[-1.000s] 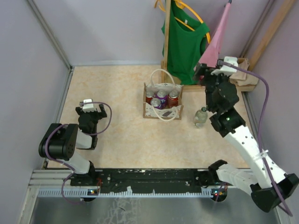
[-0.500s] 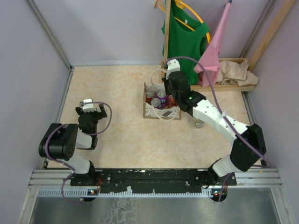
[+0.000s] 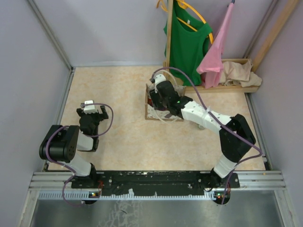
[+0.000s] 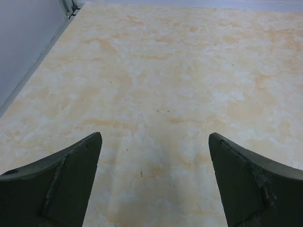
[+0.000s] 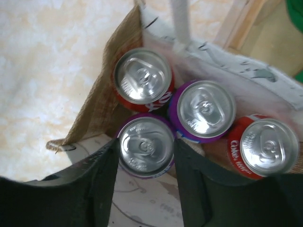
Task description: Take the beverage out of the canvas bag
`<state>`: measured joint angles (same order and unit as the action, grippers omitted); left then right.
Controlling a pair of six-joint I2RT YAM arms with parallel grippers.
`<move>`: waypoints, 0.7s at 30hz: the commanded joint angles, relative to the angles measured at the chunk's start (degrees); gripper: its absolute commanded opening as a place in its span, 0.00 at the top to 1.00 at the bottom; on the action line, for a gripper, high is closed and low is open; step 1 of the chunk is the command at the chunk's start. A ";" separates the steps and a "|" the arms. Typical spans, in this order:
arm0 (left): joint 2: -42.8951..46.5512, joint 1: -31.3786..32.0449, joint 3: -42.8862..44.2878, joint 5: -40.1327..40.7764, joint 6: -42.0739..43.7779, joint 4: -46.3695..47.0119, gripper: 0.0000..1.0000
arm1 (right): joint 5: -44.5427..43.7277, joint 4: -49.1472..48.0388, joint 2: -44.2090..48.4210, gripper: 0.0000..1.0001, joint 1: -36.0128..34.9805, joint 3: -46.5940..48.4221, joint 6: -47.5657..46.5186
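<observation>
The canvas bag (image 3: 150,112) stands in the middle of the table, its burlap wall (image 5: 94,111) and white handle (image 5: 180,19) showing in the right wrist view. Several beverage cans stand upright inside it: a red one (image 5: 143,75), a purple one (image 5: 204,109), a red Coke (image 5: 265,146) and a nearer purple can (image 5: 146,144). My right gripper (image 3: 159,100) reaches down into the bag and is half open over that nearer purple can, a finger on each side of it (image 5: 144,158). My left gripper (image 3: 89,106) rests open at the left, over bare table (image 4: 154,142).
A wooden rack (image 3: 168,38) behind the bag carries a green shirt (image 3: 187,45) and a pink cloth (image 3: 215,54). A plain tan cloth (image 3: 240,73) lies on the shelf at the back right. Grey walls enclose the table on three sides.
My right arm swung from the back right over to the bag, lowered into it, and its jaws are opening over the purple can. The left arm has not moved.
</observation>
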<state>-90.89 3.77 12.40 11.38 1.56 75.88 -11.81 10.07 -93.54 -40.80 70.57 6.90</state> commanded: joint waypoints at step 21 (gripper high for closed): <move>-0.35 0.06 -0.32 0.18 0.28 1.03 0.00 | -7.97 1.01 -2.80 0.01 -5.96 -1.31 5.21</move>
<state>-90.89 3.77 12.40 11.38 1.56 75.88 -16.99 8.58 -94.39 -45.45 67.92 10.68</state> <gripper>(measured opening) 0.998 0.990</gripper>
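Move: The purple can at the front of the canvas bag stands almost directly under my right hand, its middle about 11 cm below, 1 cm back and 1 cm to the right. The left red can is some 4 cm farther out than it and 3 cm to its left. The rear purple can is 4 cm farther out and 3 cm to its right, and the right red can 3 cm out and 8 cm right. From my left hand the front purple can lies about 31 cm right, 2 cm ahead and slightly lower. I spread my right fingers from about a third open to fully wide as the hand sinks some 2 cm towards the front purple can, shifting about 2 cm back and 2 cm left. Most of that comes quickly; then I hover with the fingers wide above the cans, easing barely half a centimetre back to the right and turning the wrist a few degrees clockwise. ##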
